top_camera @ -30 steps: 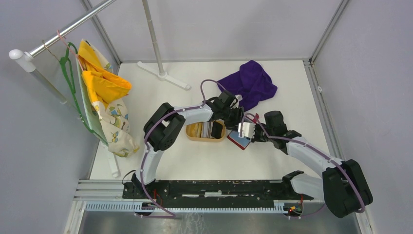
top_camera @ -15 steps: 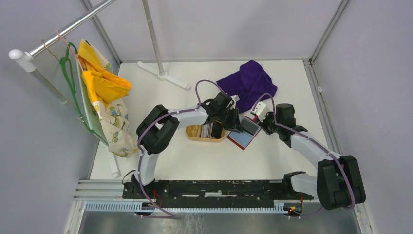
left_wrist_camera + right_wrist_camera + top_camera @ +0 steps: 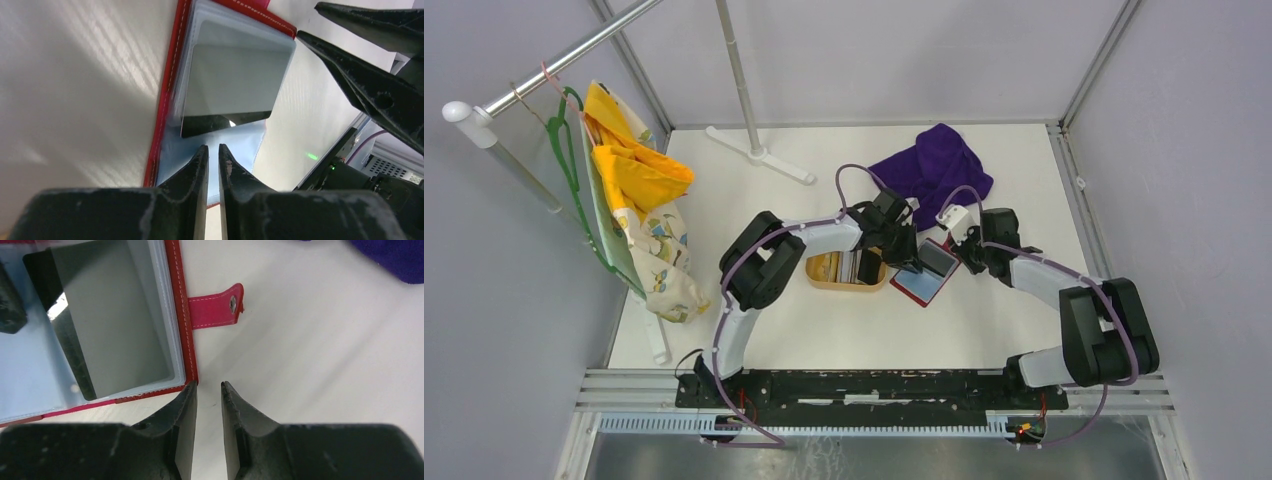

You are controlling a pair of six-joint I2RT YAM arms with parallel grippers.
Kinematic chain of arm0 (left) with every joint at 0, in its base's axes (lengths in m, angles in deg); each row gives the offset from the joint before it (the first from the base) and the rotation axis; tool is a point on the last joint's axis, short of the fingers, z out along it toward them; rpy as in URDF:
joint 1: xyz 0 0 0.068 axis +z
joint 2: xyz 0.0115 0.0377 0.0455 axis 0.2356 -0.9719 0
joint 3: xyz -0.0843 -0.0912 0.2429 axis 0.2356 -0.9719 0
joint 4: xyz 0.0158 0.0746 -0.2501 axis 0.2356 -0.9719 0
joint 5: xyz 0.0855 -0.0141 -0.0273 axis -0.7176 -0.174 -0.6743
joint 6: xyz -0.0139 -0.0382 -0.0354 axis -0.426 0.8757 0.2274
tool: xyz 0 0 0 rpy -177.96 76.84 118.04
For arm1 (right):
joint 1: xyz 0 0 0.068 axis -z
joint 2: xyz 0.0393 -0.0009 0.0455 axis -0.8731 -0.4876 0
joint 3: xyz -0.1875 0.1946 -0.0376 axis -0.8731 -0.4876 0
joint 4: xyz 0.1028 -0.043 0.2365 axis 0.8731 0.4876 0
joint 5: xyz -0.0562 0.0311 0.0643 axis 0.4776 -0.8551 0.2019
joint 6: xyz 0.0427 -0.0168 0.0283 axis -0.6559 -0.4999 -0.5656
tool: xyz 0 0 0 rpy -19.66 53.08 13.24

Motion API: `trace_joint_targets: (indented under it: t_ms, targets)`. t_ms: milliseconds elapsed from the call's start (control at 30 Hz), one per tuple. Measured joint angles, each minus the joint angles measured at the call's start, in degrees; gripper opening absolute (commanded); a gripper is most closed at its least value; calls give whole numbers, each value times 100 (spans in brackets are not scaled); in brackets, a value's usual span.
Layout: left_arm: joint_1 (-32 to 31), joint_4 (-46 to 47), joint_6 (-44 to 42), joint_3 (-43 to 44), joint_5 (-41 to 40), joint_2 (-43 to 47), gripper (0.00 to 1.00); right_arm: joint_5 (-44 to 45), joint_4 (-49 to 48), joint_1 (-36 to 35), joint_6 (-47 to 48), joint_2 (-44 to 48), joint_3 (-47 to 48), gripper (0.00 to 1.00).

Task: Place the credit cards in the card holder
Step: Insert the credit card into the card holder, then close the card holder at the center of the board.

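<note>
The red card holder (image 3: 912, 288) lies open on the table, its pale blue inside up. A grey credit card (image 3: 230, 85) sits partly in its sleeve, dark edge showing, and also appears in the right wrist view as a grey card (image 3: 110, 315). My left gripper (image 3: 213, 147) hovers over the holder's blue lining just short of the card, all but shut, with only a thin slit and nothing in it. My right gripper (image 3: 209, 385) is over bare table beside the holder's corner, below the snap tab (image 3: 215, 305), narrowly open and empty. More credit cards (image 3: 854, 266) stand in the tray.
An oval tan wooden tray (image 3: 824, 278) lies just left of the holder, under my left arm. A purple cloth (image 3: 934, 170) is bunched behind both grippers. A white rack foot (image 3: 759, 155) and hanging clothes (image 3: 639, 200) are at the back left.
My right gripper has drawn back from over the holder to its right edge, uncovering the grey card. The left gripper's jaws have closed down from about half open.
</note>
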Motion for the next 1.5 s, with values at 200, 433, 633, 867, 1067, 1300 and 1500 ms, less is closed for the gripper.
trace_joint_targets:
  t_ms: [200, 433, 633, 867, 1067, 1300, 1500]
  targets:
    - [0, -190, -81, 426, -28, -267, 19, -407, 518, 0, 199, -96, 245, 29]
    - [0, -365, -205, 667, -55, -380, 23, -1108, 1239, 15, 549, -98, 348, 28]
    - [0, -262, -286, 721, -37, -398, 30, -1342, 1609, 70, 627, 15, 354, 32]
    - [0, 330, -286, 544, 9, -376, 31, -1364, 1550, 490, 616, 868, 348, 40]
    - [0, 1043, -286, -326, -35, 223, 32, -1394, 1193, 769, 463, 890, 339, 49]
    - [0, 1928, -332, -1705, -501, 2168, 33, -1825, 1189, 885, 125, -63, 472, 56]
    - [0, 2583, -448, -3021, -1163, 4011, 75, -2208, 1211, 953, -127, -636, 769, 58]
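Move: The card, part-way into its sleeve with a dark strip still showing, has its middle about 3 cm ahead and 4 cm right of the left hand, and about 1 cm lower. The open card holder's middle is 2 cm right of that hand; the card box is some 15 cm left, level with it. From the right hand, the holder's middle is about 8 cm left and 2 cm back, the card 6 cm left, the clasp strap 4 cm ahead and 2 cm left. Low over the empty half of the holder, the left hand slides about 3 cm forward and to the right against the card's exposed edge to push the card deeper, then lifts away nearly 18 cm, swinging left and slightly back, tilting its fingers up some 35 degrees and opening partly. Meanwhile the right hand travels low about 5 cm back and left along the holder's near right edge, hops up and forward, then comes down beside the holder's right corner with its fingers opened wider and its wrist tilted. ##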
